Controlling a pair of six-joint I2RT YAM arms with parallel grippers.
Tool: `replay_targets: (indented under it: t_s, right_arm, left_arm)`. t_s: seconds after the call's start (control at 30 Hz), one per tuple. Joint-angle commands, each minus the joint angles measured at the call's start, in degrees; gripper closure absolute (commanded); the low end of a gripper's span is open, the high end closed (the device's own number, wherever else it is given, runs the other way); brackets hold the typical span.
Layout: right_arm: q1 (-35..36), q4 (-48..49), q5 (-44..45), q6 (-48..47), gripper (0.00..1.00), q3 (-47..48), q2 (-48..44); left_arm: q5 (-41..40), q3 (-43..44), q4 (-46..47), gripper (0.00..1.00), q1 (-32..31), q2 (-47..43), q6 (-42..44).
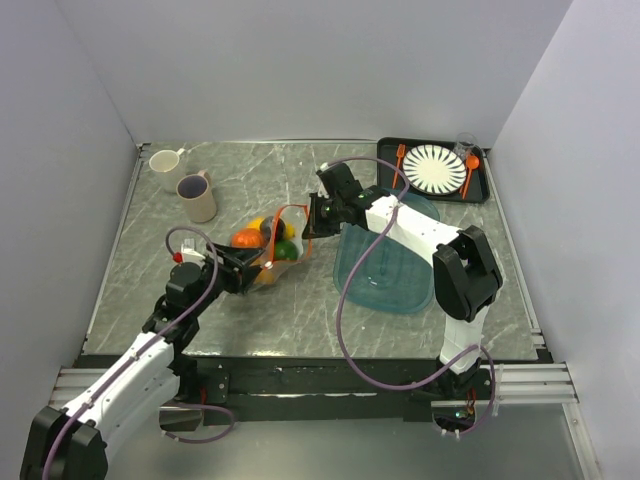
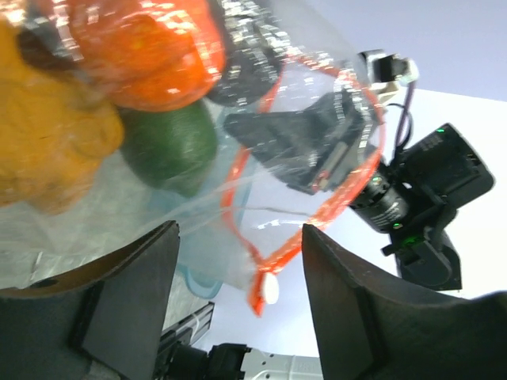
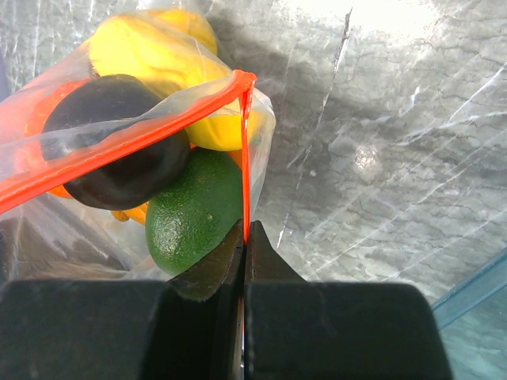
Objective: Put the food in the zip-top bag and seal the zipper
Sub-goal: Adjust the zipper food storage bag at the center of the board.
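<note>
The clear zip-top bag (image 1: 272, 245) lies mid-table with the food inside: an orange fruit (image 1: 247, 238), a yellow one (image 1: 258, 224) and a green one (image 1: 286, 250). In the right wrist view I see the green fruit (image 3: 194, 210), a dark purple piece (image 3: 119, 170) and a yellow piece (image 3: 158, 55) behind the orange-red zipper (image 3: 119, 141). My right gripper (image 3: 244, 229) is shut on the zipper at the bag's far corner (image 1: 308, 228). My left gripper (image 2: 240, 229) is open at the bag's near end (image 1: 258, 272). The zipper's white-tabbed end (image 2: 268, 289) hangs between its fingers, untouched.
A translucent teal tray (image 1: 385, 270) lies right of the bag, under the right arm. Two mugs (image 1: 197, 197) (image 1: 165, 165) stand at the back left. A black tray (image 1: 482, 190) at the back right holds a striped plate (image 1: 435, 168), orange cutlery and a clear glass (image 1: 465, 148).
</note>
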Motion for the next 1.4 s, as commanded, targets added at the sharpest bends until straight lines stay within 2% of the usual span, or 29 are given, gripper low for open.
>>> replay_targets:
  t_s: [0.0,0.13,0.47,0.87,0.97,1.1,1.37]
  right_arm:
    - [-0.61,-0.48,0.61,0.01,1.0,1.82,-2.48]
    - [-0.61,-2.5,1.13,-0.51,1.0,4.19,-1.78]
    - [-0.61,-0.83,-0.01,-0.34,1.0,2.79,-1.69]
    - [-0.7,-0.57,-1.24,-1.13,1.0,3.67,-1.25]
    - [-0.61,-0.66,-1.24,-1.22,1.0,3.14,-1.51]
    - [-0.61,-0.13,-1.59,-1.13,1.0,2.09,-1.78]
    - [-0.52,-0.57,-1.85,-1.57,1.0,2.44,-1.78]
  left_arm:
    - [2.49,-1.45,4.89,0.3,-0.06,-0.02,-0.44]
    - [2.58,-1.28,4.46,0.28,-0.06,-0.81,-0.09]
    - [0.91,-3.83,5.07,0.3,0.03,-4.15,-2.9]
    - [3.2,-4.27,12.54,0.36,0.03,1.91,-5.8]
    - [2.94,-4.35,14.03,0.42,0.03,2.7,-6.24]
    - [2.67,-4.0,14.83,0.62,0.03,3.49,-6.51]
    - [3.72,-3.39,16.31,0.78,0.03,5.95,-6.42]
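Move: The near end of the bag's orange zipper, with its white slider, lies almost between my open left fingers, about 2 cm to the right of the hand point and level with it. The avocado in the bag is some 4 cm ahead, 4 cm right and 6 cm lower; the orange pumpkin about 6 cm ahead, 2 cm left and 5 cm lower. From my right hand, that zipper end is roughly 8 cm left, 6 cm back and 3 cm higher. I ease my left hand back and slightly down by about 1 cm, then bring it forward again and a touch right around the zipper's slider end, its left side rolling down some 5 to 10 degrees. Late on I close those fingers from well open to nearly shut about the bag's edge. My right hand stays in place and keeps its pinch on the mouth's other end. ##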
